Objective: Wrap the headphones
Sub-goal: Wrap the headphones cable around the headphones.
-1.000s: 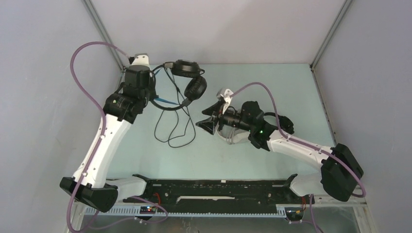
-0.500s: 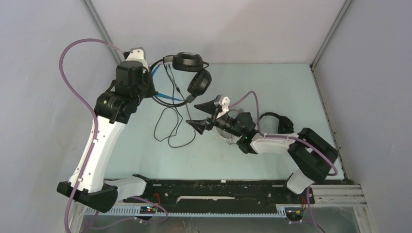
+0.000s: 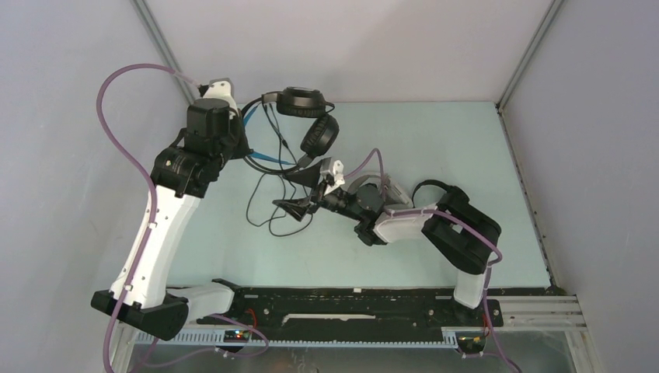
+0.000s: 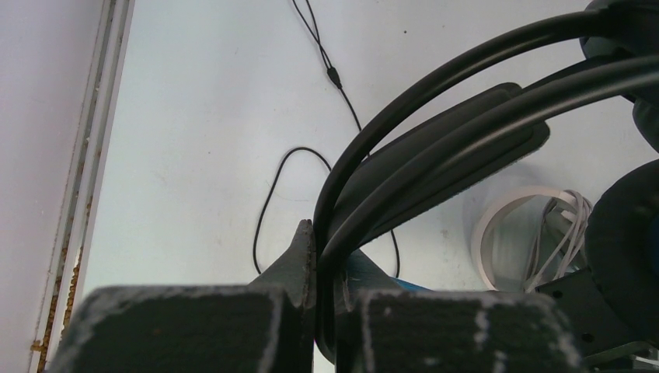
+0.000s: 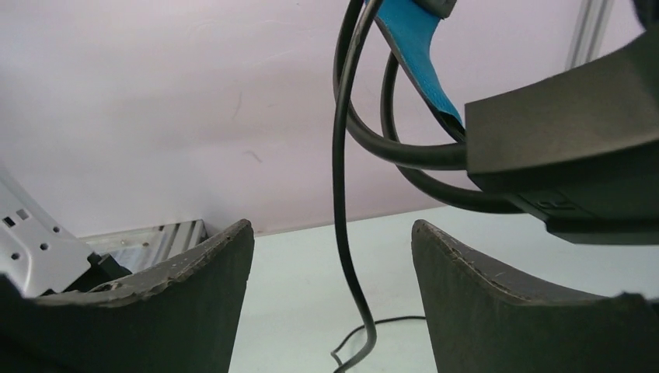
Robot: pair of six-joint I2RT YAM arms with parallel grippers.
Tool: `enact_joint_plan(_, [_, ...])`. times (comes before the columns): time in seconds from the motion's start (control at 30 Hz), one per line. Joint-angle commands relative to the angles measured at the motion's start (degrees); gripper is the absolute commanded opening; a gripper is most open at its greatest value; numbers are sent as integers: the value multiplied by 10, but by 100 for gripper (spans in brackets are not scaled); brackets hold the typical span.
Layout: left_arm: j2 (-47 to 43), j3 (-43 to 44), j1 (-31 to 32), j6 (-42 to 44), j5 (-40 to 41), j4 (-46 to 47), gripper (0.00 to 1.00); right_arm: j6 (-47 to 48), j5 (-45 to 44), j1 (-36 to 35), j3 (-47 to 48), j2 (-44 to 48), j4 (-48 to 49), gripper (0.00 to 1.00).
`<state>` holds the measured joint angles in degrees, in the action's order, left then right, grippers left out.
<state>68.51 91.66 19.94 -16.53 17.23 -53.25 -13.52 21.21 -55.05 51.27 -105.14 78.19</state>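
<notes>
My left gripper [image 3: 246, 152] is shut on the headband of the black headphones [image 3: 319, 136] with a blue headband and holds them above the table's back left. Their thin cable [image 3: 268, 211] hangs down into loops on the table. In the left wrist view the jaws [image 4: 330, 260] pinch the black headband wires [image 4: 435, 124]. My right gripper [image 3: 298, 190] is open beside the hanging cable. In the right wrist view the cable [image 5: 342, 194] runs down between the two fingers without touching either, and the blue headband [image 5: 416, 47] shows above.
White-grey headphones [image 3: 387, 189] lie on the table under my right forearm, and their white band and cable [image 4: 505, 233] also show in the left wrist view. A smaller black headband [image 3: 432, 185] lies by the right arm. Walls close off the back and both sides.
My right gripper has travelled left to the hanging cable and opened wider. The left arm raised the headphones a little early on, then held still.
</notes>
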Motion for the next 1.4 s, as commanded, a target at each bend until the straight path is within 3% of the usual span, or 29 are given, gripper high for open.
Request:
enact_joint_plan(0.0, [-15,41,-3,-28,-19,50,0,-25,-3,-5,36,-34,46,75])
enact_joint_plan(0.27, [-13,54,-3,-31,-26,52,0,-58,0,-5,41,-67,64,60])
enact_joint_plan(0.6, [-7,66,-3,-47,-52,59,0,-104,-6,-9,55,-105,72,54])
enact_joint_plan(0.67, [-5,70,-5,-47,-56,58,0,-113,2,-13,57,-112,73,43])
enact_joint_plan(0.77, [-8,71,-14,-48,-67,55,0,-118,-13,-13,41,-108,72,10])
enact_joint_plan(0.83, [-10,71,-27,-46,-71,51,0,-101,-21,-9,16,-91,73,0])
enact_joint_plan(1.03, [-17,77,-85,-37,-107,40,0,-110,-38,36,-75,-32,76,0])
enact_joint_plan(1.37, [-12,97,-99,-28,-129,12,0,-93,-86,65,-123,-8,76,0])
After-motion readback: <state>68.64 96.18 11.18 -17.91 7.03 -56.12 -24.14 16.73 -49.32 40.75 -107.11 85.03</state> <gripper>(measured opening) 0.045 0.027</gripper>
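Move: The headphones cable hangs straight down just beyond the right hand's open fingertips. The stretch to be caught is about 3 cm to this hand's left, level fore and aft and some 5 cm lower. The near ear cup is roughly 9 cm ahead, 6 cm right and 6 cm higher; loose cable loops lie on the table around 20 cm below, 4 cm back and 6 cm left. From the left hand, already gripping the headband, that stretch lies about 7 cm back, 5 cm right and 12 cm below. The hanging cable is taken by the right hand, which sinks about 5 cm while easing left, tips its fingers some 10 degrees downward and shuts them on it. Then it draws the pinched cable about 7 cm to the right and 3 cm forward. The left hand keeps its hold on the headband, rises slightly and shifts some 3 cm left, away from the pulling hand. ##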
